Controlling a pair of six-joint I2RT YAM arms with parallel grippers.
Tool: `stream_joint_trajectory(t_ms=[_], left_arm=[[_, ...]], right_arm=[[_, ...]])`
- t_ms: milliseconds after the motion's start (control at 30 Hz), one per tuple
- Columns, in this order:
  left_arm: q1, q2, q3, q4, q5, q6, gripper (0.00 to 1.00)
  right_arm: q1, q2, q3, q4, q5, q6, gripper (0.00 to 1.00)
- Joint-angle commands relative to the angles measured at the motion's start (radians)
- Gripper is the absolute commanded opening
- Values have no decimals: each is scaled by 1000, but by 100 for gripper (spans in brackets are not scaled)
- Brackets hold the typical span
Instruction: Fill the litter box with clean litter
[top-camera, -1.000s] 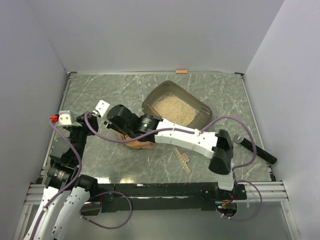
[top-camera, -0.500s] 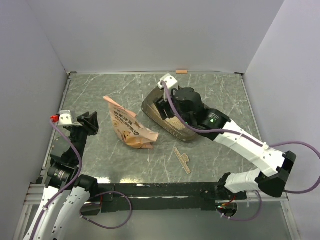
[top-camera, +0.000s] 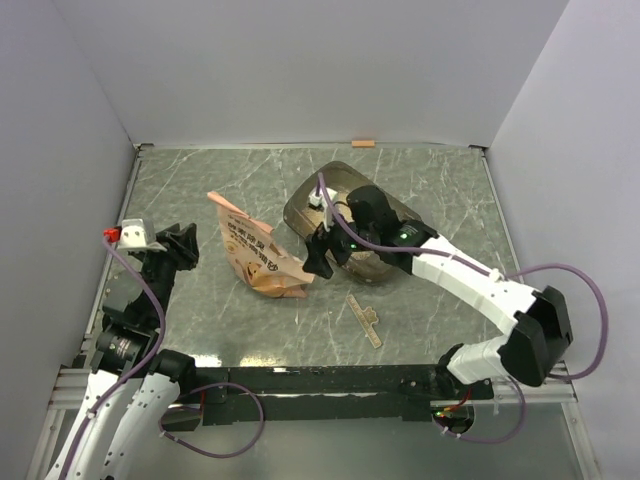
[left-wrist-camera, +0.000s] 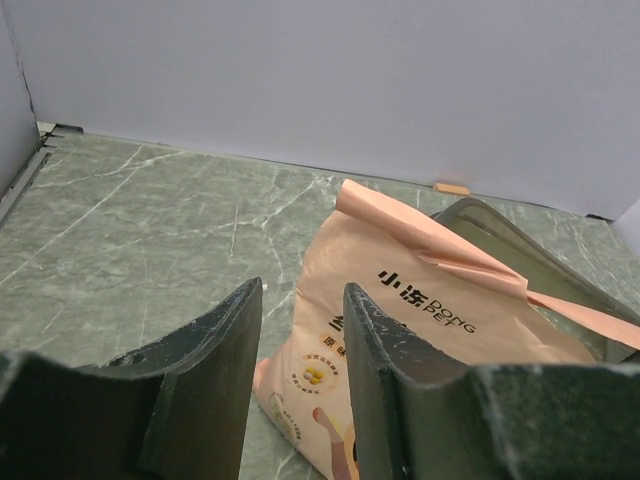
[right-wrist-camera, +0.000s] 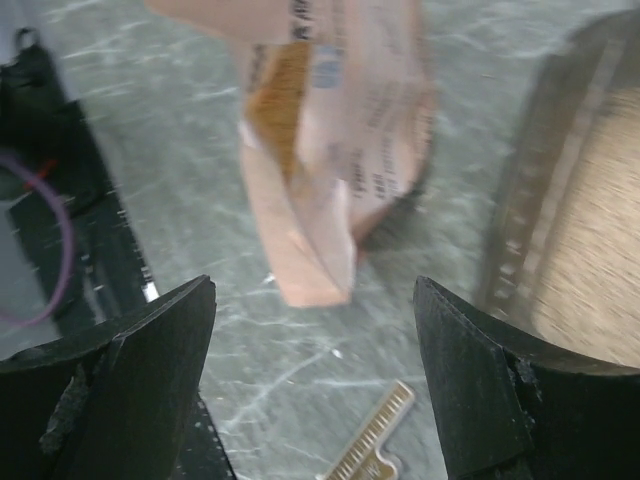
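The litter box (top-camera: 337, 173) stands right of centre, its near half hidden under my right arm. Pale beige clean litter (right-wrist-camera: 590, 270) fills it inside its dark rim (right-wrist-camera: 520, 230). The crinkled orange-pink bag (top-camera: 262, 258) lies on the table left of the box. My right gripper (top-camera: 320, 252) hovers open above the table between bag and box, nothing between its fingers. In the right wrist view the bag (right-wrist-camera: 330, 150) lies beyond that gripper (right-wrist-camera: 315, 300). My left gripper (top-camera: 185, 245) stands open at the left, apart from the bag (left-wrist-camera: 430, 330) ahead of it (left-wrist-camera: 302, 300).
A tan toothed strip (top-camera: 365, 320) lies on the table near the front, below my right gripper (right-wrist-camera: 370, 445). A small orange tab (top-camera: 363, 143) sits at the foot of the back wall. White walls close in the table on three sides.
My right arm let go of the bag, swung right over the litter box, then came back to its near left edge with its jaws opening wide. The left arm barely moved.
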Motion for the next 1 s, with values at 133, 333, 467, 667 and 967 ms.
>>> stream_joint_trajectory(t_ms=[133, 333, 467, 667, 967], left_arm=[[0, 21, 19, 18, 12, -1, 44], [0, 27, 19, 21, 14, 1, 44], [0, 31, 20, 19, 15, 2, 44], [0, 37, 22, 19, 17, 2, 44], [-1, 31, 20, 15, 14, 1, 45]], right_arm=[[-20, 185, 93, 57, -209, -85, 87], [-24, 260, 136, 40, -275, -148, 87], [-24, 261, 119, 44, -316, -152, 80], [-17, 230, 107, 31, -338, -145, 41], [111, 133, 123, -8, 60, -175, 0]])
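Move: The right hand, open, has the right-hand corner of the litter bag's mouth about 4 cm to its left, some 2 cm back and 5 cm below. The bag's body has its middle roughly 13 cm left, 3 cm ahead and 13 cm below that hand; the litter box lies about 10 cm ahead, 9 cm right and 17 cm down. The bag clip is some 13 cm back and 12 cm right, 20 cm down. From the idle left hand, the corner is about 25 cm right, 3 cm back and 14 cm below. The right fingers pinch the right-hand corner of the bag's mouth, shutting from wide open to fully closed on the thin film. To get there the right hand sinks about 6 cm while easing some 4 cm left towards the bag, wrist turning roughly 15 degrees counter-clockwise; as the fingers finish closing, it creeps up about a centimetre. ##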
